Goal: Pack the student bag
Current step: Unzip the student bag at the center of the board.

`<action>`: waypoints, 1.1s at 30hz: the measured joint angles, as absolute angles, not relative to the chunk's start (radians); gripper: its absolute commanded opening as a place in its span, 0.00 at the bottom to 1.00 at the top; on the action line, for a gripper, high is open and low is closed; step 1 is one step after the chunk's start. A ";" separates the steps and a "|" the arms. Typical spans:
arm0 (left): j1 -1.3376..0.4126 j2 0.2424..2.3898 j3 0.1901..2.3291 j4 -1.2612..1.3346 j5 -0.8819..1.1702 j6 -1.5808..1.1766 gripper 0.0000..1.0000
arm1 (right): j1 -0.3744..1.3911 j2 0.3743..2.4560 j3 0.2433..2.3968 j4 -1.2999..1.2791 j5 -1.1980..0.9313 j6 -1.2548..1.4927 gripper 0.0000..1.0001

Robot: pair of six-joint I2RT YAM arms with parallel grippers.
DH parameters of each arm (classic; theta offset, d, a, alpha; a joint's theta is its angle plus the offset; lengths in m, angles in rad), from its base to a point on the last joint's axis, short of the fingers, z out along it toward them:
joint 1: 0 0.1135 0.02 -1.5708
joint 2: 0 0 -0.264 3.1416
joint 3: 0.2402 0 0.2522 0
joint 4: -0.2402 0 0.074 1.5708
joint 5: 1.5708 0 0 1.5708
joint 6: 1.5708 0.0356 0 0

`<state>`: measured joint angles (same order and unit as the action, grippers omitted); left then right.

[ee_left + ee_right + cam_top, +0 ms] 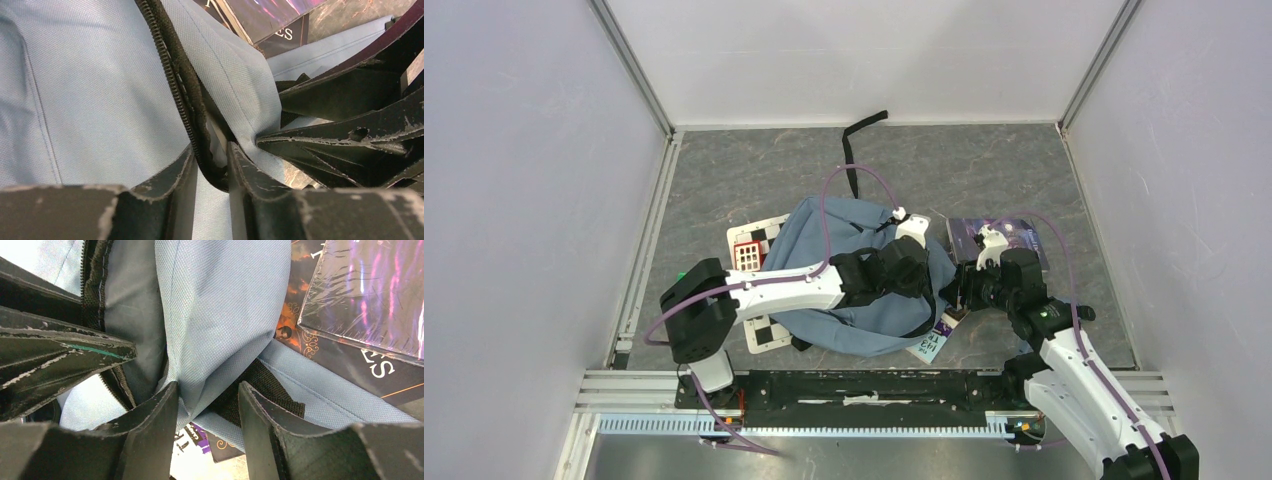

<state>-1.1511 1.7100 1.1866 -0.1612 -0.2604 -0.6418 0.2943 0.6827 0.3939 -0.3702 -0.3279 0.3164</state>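
Note:
The student bag [824, 230], grey-blue fabric with black zips, lies in the middle of the table. My left gripper [927, 277] reaches across it to its right edge. In the left wrist view the left gripper [211, 149] is shut on the bag's black zip edge [175, 85], which loops between the fingers. My right gripper [954, 292] meets the same edge from the right. Seen from its own wrist, the right gripper [207, 386] is half open over a thick fold of the bag [215, 305] and a piece of black webbing [260, 385].
Dark shrink-wrapped books [1014, 238] lie just right of the bag, close to the right gripper. A printed card [932, 343] pokes out under the bag's near right edge. A checkered board [749, 250] lies under its left side. A black strap [859, 135] trails toward the back wall.

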 measured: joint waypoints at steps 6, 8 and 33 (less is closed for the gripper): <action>-1.147 1.657 1.186 -0.191 -0.282 -0.635 0.13 | 0.294 0.680 0.394 -0.370 -0.315 0.316 0.53; -1.139 1.610 1.186 -0.203 -0.281 -0.624 0.08 | 0.294 0.679 0.394 -0.370 -0.314 0.317 0.54; -0.896 1.399 1.264 -0.521 -0.030 -0.382 0.02 | 0.298 0.677 0.292 -0.157 -0.364 0.531 0.87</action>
<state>-0.8955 1.3994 1.2636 -0.5213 -0.0296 -0.3817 0.2981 0.6773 0.2916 -0.1570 -0.3637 0.5312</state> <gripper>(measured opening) 0.040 0.892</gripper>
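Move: The zipper edge of the student bag's left flap already runs between my left fingertips, about 1 cm below the hand point. The bag's right-hand fabric fold lies some 5 cm to the right, level fore and aft and 2 cm lower. The purple book lies about 15 cm right and 11 cm ahead, 9 cm down. From my right hand the fold is 1 cm left and 2 cm below; the zipper edge is about 5 cm left and 1 cm ahead. I shut my left fingers on the zipper edge and peel it up and left, away from my right hand: first mostly up, then sweeping left, about 10 cm each way, and a little forward. Meanwhile I spread my right fingers wide around the opposite fold, lifting about 2.5 cm and sinking back as that hand rolls some 10 degrees and edges left. ##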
